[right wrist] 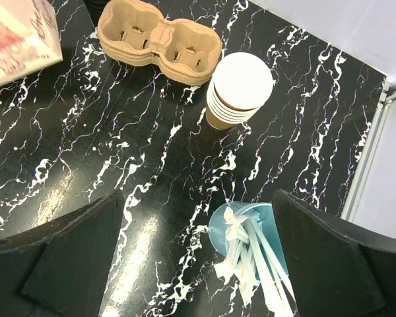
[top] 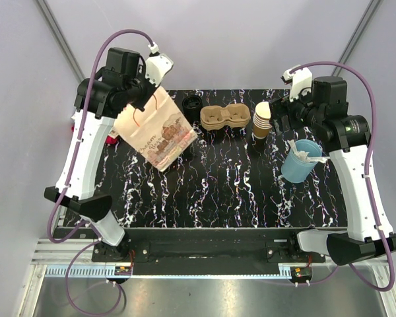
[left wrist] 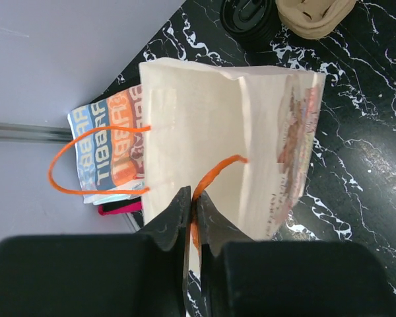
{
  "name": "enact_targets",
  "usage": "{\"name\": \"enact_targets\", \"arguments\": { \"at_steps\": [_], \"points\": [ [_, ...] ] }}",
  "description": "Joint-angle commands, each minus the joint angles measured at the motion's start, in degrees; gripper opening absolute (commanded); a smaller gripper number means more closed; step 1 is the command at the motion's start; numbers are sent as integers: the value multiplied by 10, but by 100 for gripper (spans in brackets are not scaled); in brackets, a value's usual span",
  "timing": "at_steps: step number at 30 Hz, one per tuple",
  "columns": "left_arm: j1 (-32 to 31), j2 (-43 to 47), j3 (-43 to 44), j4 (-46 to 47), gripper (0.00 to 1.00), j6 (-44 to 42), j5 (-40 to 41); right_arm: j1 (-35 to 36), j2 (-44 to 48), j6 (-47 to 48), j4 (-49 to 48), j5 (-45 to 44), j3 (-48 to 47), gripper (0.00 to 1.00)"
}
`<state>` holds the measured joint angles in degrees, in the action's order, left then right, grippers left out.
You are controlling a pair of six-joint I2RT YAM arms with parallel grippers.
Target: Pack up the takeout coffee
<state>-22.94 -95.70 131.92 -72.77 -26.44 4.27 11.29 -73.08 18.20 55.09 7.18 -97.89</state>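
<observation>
A stack of black cup lids stands at the back of the table, just right of the paper bag. My left gripper (left wrist: pixel 193 201) is shut on one orange handle (left wrist: pixel 214 173) of the cream printed paper bag (top: pixel 156 129), which hangs tilted below it. The bag's other handle (left wrist: pixel 72 168) loops free. In the top view the left gripper (top: pixel 148 91) sits at the bag's upper edge. My right gripper (right wrist: pixel 198 198) is open and holds nothing, above the table between the cup stack and the blue cup. The right gripper (top: pixel 279 111) is far from the lids.
A brown pulp cup carrier (top: pixel 224 117) lies right of the lids. A stack of lidless paper cups (right wrist: pixel 241 89) stands beside it. A light blue cup with white stirrers (right wrist: pixel 251 244) is near the right fingers. Printed packets (left wrist: pixel 109 146) lie under the bag at the table's left edge.
</observation>
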Motion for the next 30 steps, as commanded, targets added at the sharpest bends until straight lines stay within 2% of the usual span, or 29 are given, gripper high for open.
{"name": "enact_targets", "arguments": {
  "at_steps": [1,6,7,9,10,12,13,17,25,29,30],
  "points": [
    [-4,17,7,35,10,16,-24,8,3,-1,-30,6,1,100],
    [-23,31,-37,45,17,16,-30,10,3,0,-32,7,5,100],
    [-25,33,-42,47,28,15,-34,9,2,0,-33,7,6,100],
    [-27,38,-45,50,39,15,-39,11,1,1,-35,7,7,100],
    [-28,42,-44,50,50,16,-40,10,-1,1,-37,8,7,100],
    [-28,47,-41,54,65,18,-40,12,-5,1,-38,12,6,100],
    [-28,54,-40,54,78,19,-58,13,-10,1,-40,14,4,100],
    [-29,70,-27,56,99,28,-68,18,-37,-4,-46,22,-10,100],
    [-28,124,-28,101,99,57,-28,58,-168,-48,-70,-31,-108,100],
    [-27,160,-75,144,99,70,24,76,-247,-118,-82,-61,-189,99],
    [-26,179,-110,168,99,69,35,78,-281,-128,-83,-63,-203,98]
  ]
}}
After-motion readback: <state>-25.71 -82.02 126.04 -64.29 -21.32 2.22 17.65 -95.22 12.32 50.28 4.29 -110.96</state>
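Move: The left gripper is shut on one orange handle of the paper bag, whose middle hangs about 20 cm below, 4 cm ahead and 4 cm to the right. From that hand, the black lids lie some 16 cm ahead and 12 cm right, the printed pouch about 13 cm ahead and 19 cm left. The open right gripper has the cup carrier some 20 cm ahead, 15 cm left and 32 cm below; the cup stack stands about 14 cm ahead and 1 cm left. Ease the left gripper about 3 cm right and 2 cm down to set the tilted bag on its base, open the fingers wide to let go of the handle, then draw up and back, clear of the bag, tilting the fingers up slightly. As it leaves, send the open right gripper forward and left towards the cup carrier, about 12 cm, sinking a little. ##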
